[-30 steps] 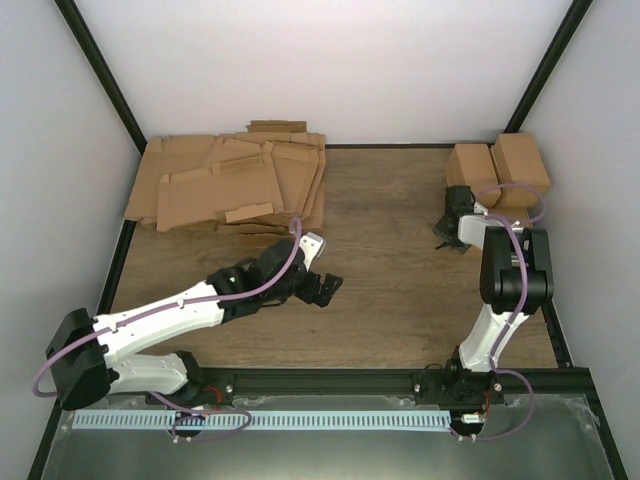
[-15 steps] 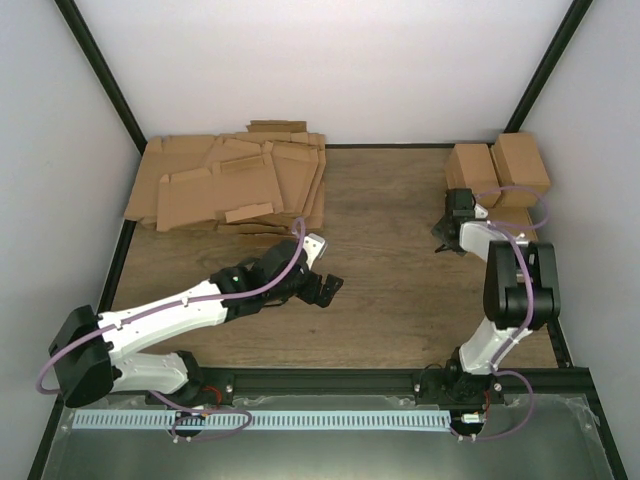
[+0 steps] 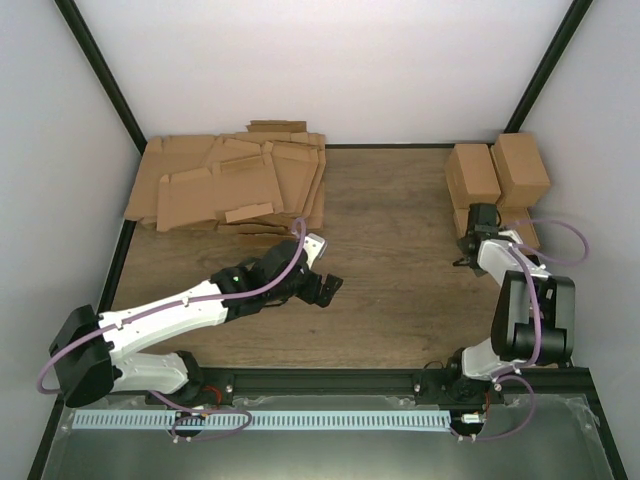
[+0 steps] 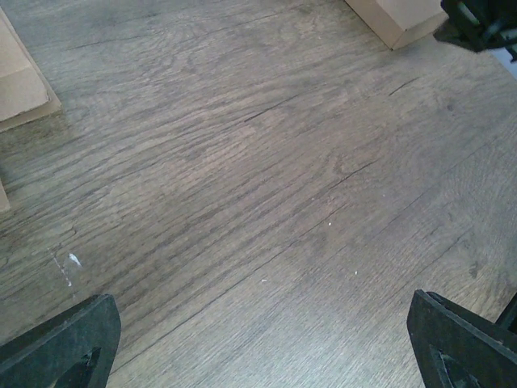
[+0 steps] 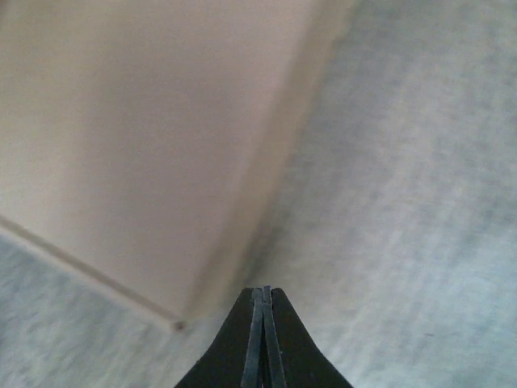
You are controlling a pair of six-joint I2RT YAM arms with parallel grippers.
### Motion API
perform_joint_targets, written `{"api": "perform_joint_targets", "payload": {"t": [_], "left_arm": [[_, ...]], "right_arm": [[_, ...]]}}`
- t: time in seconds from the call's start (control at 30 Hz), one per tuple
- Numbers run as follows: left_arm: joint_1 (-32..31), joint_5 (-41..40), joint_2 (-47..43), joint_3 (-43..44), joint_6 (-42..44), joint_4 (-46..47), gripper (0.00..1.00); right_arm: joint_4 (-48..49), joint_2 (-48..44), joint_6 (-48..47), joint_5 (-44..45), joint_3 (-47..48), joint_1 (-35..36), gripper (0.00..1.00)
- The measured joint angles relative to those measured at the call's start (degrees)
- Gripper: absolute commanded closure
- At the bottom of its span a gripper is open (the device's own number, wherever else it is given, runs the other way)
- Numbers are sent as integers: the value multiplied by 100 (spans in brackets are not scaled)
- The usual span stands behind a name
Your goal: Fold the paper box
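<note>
The paper box (image 3: 461,221) is a low brown carton at the back right, mostly hidden under my right arm. Its corner shows in the left wrist view as the paper box (image 4: 396,16), and as a blurred tan face (image 5: 137,145) in the right wrist view. My right gripper (image 3: 468,255) is shut with nothing between its fingers; its tips (image 5: 262,291) sit just off the box's near corner, above the table. My left gripper (image 3: 325,290) hangs open over bare wood in the middle of the table, holding nothing, its fingers (image 4: 65,339) spread wide.
Two taller blocky cartons (image 3: 497,168) stand behind the paper box against the right frame. A stack of flat die-cut cardboard sheets (image 3: 230,185) fills the back left; one sheet corner (image 4: 20,81) shows in the left wrist view. Black frame posts edge the table.
My right arm has swung right and toward the front, bringing its shut gripper in over the paper box's near-left side. The left arm has barely moved.
</note>
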Motion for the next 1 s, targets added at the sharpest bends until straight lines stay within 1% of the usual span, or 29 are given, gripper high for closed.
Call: {"api": "perform_joint_targets", "payload": {"t": [0.27, 0.57, 1.0], "left_arm": [[0, -15, -74, 0, 0, 0, 0], [0, -15, -76, 0, 0, 0, 0], [0, -13, -57, 81, 4, -17, 0]], "right_arm": [[-103, -442, 577, -2, -595, -372, 99], [61, -313, 603, -413, -595, -1451, 99], [557, 376, 448, -822, -468, -1552, 99]]}}
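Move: Ahead and to the right of the shut right hand lies the finished paper box, its middle some 9 cm out, 7 cm to the right and a few centimetres lower; its near left corner is just ahead and left of the fingertips. Behind stand two finished boxes, the left one about 22 cm ahead and 4 cm right, the right one 24 cm ahead and 15 cm right. From the left hand the paper box is roughly 20 cm ahead and 45 cm right. Backing off from the paper box's near left corner, the right hand draws back about 5.5 cm while going some 6 cm to the right along the near side, turning clockwise nearly 20 degrees. It then sinks, about 4 cm in all, and starts forward again by 2 cm towards the near side, fingers kept shut. ##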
